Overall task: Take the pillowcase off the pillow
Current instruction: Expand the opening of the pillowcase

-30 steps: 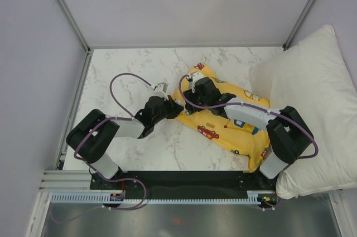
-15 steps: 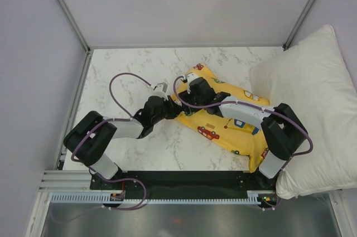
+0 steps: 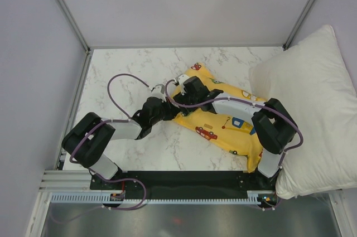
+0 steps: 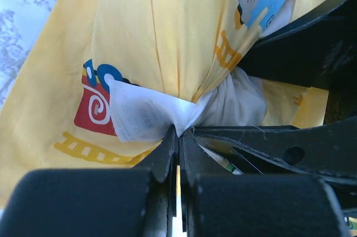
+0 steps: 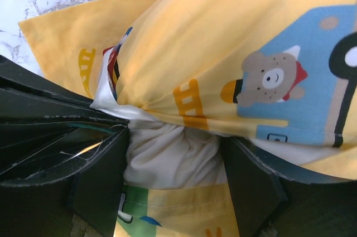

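Observation:
The yellow pillowcase (image 3: 231,122) with cartoon vehicles lies slantwise on the marble table, the pillow inside it. My left gripper (image 3: 167,105) is at its left end. In the left wrist view this gripper (image 4: 178,131) is shut on a white fold of the pillowcase (image 4: 142,115) at the case's mouth. My right gripper (image 3: 179,96) reaches across the case to the same end. Its jaws (image 5: 175,146) stand wide open, one finger (image 5: 100,178) on each side of a bunched cream corner of the pillow (image 5: 170,161) that pokes out of the pillowcase (image 5: 223,53).
A much larger white pillow (image 3: 312,97) leans at the right edge, against the right arm's base. Marble table (image 3: 128,64) shows left of and behind the case. Grey walls with metal posts close in the back and both sides.
The right arm has swung left, bringing its gripper nearer the case's left end, and its jaws have widened. The left gripper has stayed shut on the fold and hardly moved.

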You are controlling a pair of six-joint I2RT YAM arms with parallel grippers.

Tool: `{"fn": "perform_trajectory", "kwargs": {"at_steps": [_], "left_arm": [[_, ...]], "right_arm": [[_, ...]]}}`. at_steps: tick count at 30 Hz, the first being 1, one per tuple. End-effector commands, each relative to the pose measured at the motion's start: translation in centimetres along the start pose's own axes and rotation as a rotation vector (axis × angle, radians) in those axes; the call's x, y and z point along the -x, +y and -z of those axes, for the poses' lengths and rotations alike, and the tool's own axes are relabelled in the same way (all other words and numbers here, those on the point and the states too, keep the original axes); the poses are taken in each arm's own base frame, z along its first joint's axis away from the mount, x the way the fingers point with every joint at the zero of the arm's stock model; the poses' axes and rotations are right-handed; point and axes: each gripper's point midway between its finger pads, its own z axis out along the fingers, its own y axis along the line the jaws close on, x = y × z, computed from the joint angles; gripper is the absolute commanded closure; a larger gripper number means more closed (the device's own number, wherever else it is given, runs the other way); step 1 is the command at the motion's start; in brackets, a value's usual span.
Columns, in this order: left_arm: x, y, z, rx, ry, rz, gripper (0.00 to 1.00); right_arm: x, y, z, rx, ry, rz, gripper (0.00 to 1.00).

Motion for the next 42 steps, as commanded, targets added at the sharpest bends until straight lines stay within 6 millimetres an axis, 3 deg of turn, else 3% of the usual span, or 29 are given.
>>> {"fn": "perform_trajectory", "kwargs": {"at_steps": [1,4,6,7,8,9,10,15,16,20,28,36,42], "left_arm": [[-1.4,-2.0,1.1,-0.087,0.068,-0.033,0.98],[-1.4,-1.8,1.2,-0.082,0.067,-0.037,0.98],[-1.5,-1.5,1.1,-0.072,0.065,-0.038,0.98],[-1.7,-1.3,1.1,-0.068,0.069,-0.039,0.98],[-2.0,-1.0,1.0,-0.061,0.076,-0.039,0.98],[-2.1,-0.9,1.0,-0.060,0.077,-0.039,0.98],[-2.2,-0.7,0.9,-0.055,0.076,-0.037,0.98],[-2.4,2.3,0.9,0.083,0.078,-0.026,0.98],[-2.1,3.8,0.9,0.152,0.071,-0.017,0.98],[-1.5,6.9,1.0,0.288,0.046,-0.012,0.98],[1.4,10.5,1.2,0.457,-0.027,-0.006,0.98],[2.5,12.9,1.9,0.543,-0.023,-0.013,0.98],[1.8,13.8,1.5,0.575,0.017,-0.027,0.98]], "right_arm": [[-4.0,-0.1,-3.4,-0.008,0.125,0.077,0.25],[-5.9,-0.1,-4.7,-0.009,0.182,0.078,0.29],[-6.7,-0.3,-5.3,-0.019,0.203,0.069,0.41],[-7.6,-0.3,-5.9,-0.023,0.227,0.071,0.59],[-8.0,-0.5,-6.1,-0.034,0.238,0.065,0.68],[-8.6,-0.6,-6.4,-0.043,0.253,0.058,0.88],[-8.9,-0.9,-6.5,-0.060,0.260,0.062,0.99],[-10.6,-2.2,-5.5,-0.166,0.287,-0.026,1.00],[-10.4,-2.3,-5.0,-0.175,0.276,-0.043,1.00],[-11.9,-2.5,-3.7,-0.202,0.310,-0.071,1.00],[-12.3,-2.1,-1.2,-0.184,0.298,-0.128,1.00],[-12.3,-1.8,0.1,-0.173,0.284,-0.158,1.00],[-12.5,-1.5,-0.2,-0.162,0.290,-0.164,1.00]]}}
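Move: The white cloth bunched at the pillowcase opening lies between the right hand's open fingers, about 3 cm below and 1 cm ahead and left of its hand point. From the left hand, already pinching the white turned-out hem, that bunch is some 4 cm to the right, level in reach and 1 cm lower. From the right hand, the red car print lies about 8 cm back and 8 cm right, and the far corner roughly 17 cm ahead and 4 cm right. The right hand sinks about 3 cm, easing forward and left, and shuts its wide-open fingers on the white cloth beside the left fingertips, then keeps the pinch while lifting a good centimetre, drawing slightly back and right and turning some 10 degrees clockwise. Meanwhile the left hand keeps its grip on the hem and pulls forward and left, about 3 cm each way, turning slightly counter-clockwise, so that both hold the opening. ##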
